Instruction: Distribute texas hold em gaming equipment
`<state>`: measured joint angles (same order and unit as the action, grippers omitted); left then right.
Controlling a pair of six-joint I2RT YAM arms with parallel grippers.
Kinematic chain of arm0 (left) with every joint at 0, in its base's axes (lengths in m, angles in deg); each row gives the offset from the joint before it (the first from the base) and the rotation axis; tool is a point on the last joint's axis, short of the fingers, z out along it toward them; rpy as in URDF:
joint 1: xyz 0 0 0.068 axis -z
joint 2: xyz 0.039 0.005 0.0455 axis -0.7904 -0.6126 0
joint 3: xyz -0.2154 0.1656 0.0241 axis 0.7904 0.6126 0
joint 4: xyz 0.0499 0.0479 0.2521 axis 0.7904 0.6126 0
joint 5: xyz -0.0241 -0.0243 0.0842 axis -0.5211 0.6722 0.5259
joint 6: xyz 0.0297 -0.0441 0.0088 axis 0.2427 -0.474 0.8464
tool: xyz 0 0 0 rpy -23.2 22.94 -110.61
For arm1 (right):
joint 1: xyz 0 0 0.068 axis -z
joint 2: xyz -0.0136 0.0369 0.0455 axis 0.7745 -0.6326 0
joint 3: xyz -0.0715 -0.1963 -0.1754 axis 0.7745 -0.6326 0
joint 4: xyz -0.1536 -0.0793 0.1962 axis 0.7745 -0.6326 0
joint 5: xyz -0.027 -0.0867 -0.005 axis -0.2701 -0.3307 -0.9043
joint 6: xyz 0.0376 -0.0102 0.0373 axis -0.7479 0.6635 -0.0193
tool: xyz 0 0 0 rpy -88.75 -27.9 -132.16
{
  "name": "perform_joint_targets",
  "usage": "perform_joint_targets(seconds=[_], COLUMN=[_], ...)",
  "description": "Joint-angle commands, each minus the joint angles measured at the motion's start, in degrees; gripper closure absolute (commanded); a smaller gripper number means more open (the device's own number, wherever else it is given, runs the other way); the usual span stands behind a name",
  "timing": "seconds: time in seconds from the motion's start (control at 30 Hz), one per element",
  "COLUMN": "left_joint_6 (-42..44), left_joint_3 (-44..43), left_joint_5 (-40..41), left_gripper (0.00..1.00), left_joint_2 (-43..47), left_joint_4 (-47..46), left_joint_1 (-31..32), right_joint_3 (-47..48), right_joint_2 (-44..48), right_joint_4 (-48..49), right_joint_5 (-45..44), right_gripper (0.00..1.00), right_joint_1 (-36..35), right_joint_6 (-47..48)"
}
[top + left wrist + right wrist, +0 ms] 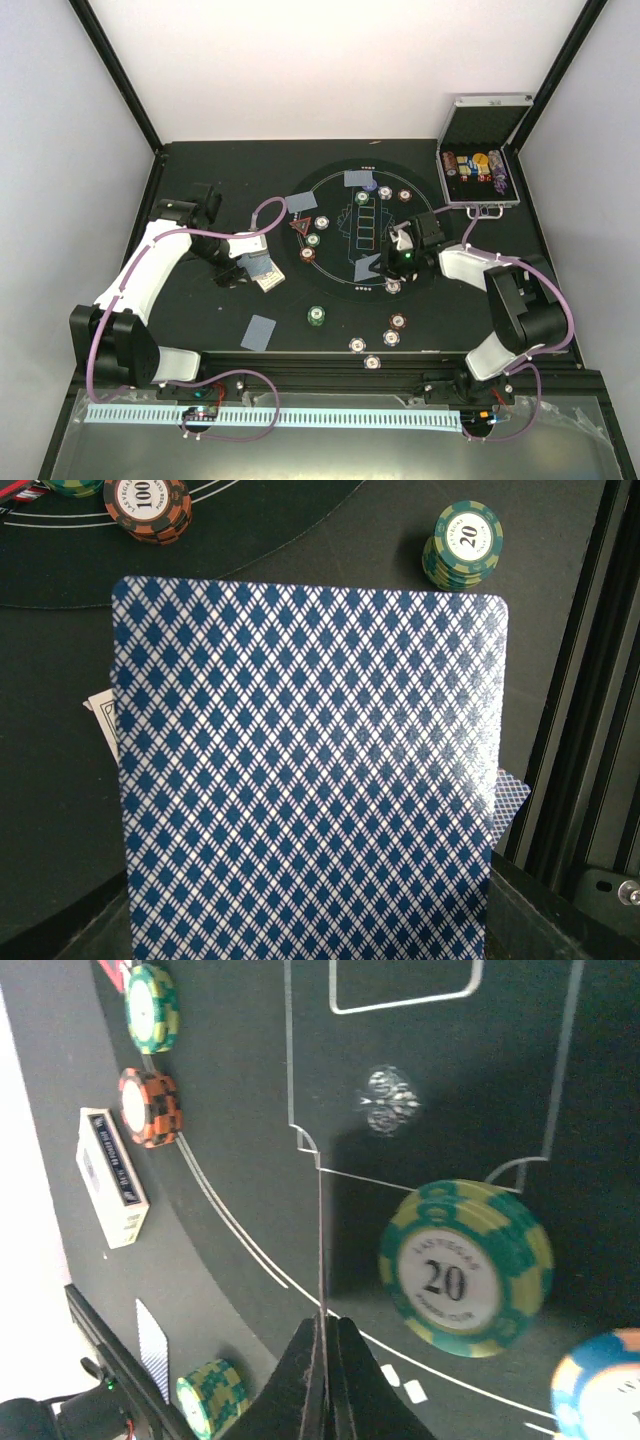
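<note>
My left gripper (pixel 248 268) holds a deck of blue-diamond-backed cards (pixel 265 274) left of the round mat. In the left wrist view the top card (pixel 305 770) fills the picture and hides the fingers. My right gripper (pixel 388 262) is shut on one playing card (pixel 368 268) over the mat's right side. In the right wrist view that card (pixel 322 1240) shows edge-on as a thin line rising from the closed fingertips (pixel 345 1335), next to a green 20 chip (pixel 465 1268). A red triangular marker (pixel 300 226) lies at the mat's left. I cannot pick out a white button.
Single cards lie at the mat's top (pixel 358 179), top left (pixel 301 201) and near the front (pixel 260 332). Chips are scattered around the mat rim, with a green stack (pixel 316 316) and several more at front right (pixel 391 338). An open silver case (pixel 480 180) stands at the back right.
</note>
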<state>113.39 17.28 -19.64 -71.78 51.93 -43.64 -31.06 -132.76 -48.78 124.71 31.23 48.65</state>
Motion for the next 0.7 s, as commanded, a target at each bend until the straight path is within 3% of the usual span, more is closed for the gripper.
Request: perform_joint_targets(seconds=[0.0,0.1,0.27,0.43,0.57,0.67], left_joint_6=[0.49,0.4,0.7,0.75,0.67,0.62], left_joint_3=[-0.43,-0.43,-0.42,-0.59,-0.84,-1.03], left_joint_5=[-0.58,-0.8,-0.78,-1.14,-1.61,-1.92], left_gripper=[0.98,0.99,0.98,0.98,0.98,0.98], left_joint_2=[0.54,0.6,0.72,0.35,0.27,0.34], left_joint_4=[0.17,0.16,0.5,0.44,0.44,0.52], left_joint_1=[-0.4,-0.4,-0.35,-0.37,-0.4,-0.4], right_joint_3=[-0.51,-0.19,1.61,3.92,5.5,5.35], right_joint_2=[1.26,1.58,4.87,9.26,12.82,14.21], right_joint_4=[-2.83,-4.87,-11.82,-18.05,-18.58,-12.66], right_joint_5=[-3.0,-5.15,-12.78,-19.69,-20.0,-13.19], right_gripper=[0.97,0.91,0.69,0.63,0.53,0.43], right_joint_1=[0.96,1.08,1.07,1.01,-0.75,-3.73], right_joint_6=[2.77,3.33,4.69,5.24,2.84,-2.13])
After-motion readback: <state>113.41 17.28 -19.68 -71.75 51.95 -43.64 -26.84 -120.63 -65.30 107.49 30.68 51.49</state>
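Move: The right hand holds one card by its edge, the card sloping down to the left. The spot it goes to is the mat by the green 20 chip, which lies some 3 cm below the right hand, level with it and about 1 cm to its left. The blue-and-white chips lie about 4 cm nearer the base and 3 cm to the right of this hand. From the left hand, still holding the deck, the green chip is roughly 31 cm to the right, 1 cm nearer the base and 13 cm lower. The right hand eases right and down by some 2 cm with the card pinched, swinging its fingertips to point more steeply at the mat, and then spreads its fingers to about half open, letting the card go over the green 20 chip. As they open it draws on to the right, to about 5 cm in all, turns upward and climbs some 5 cm from its lowest point, away from the card, the wrist having turned about 15 degrees in all. ##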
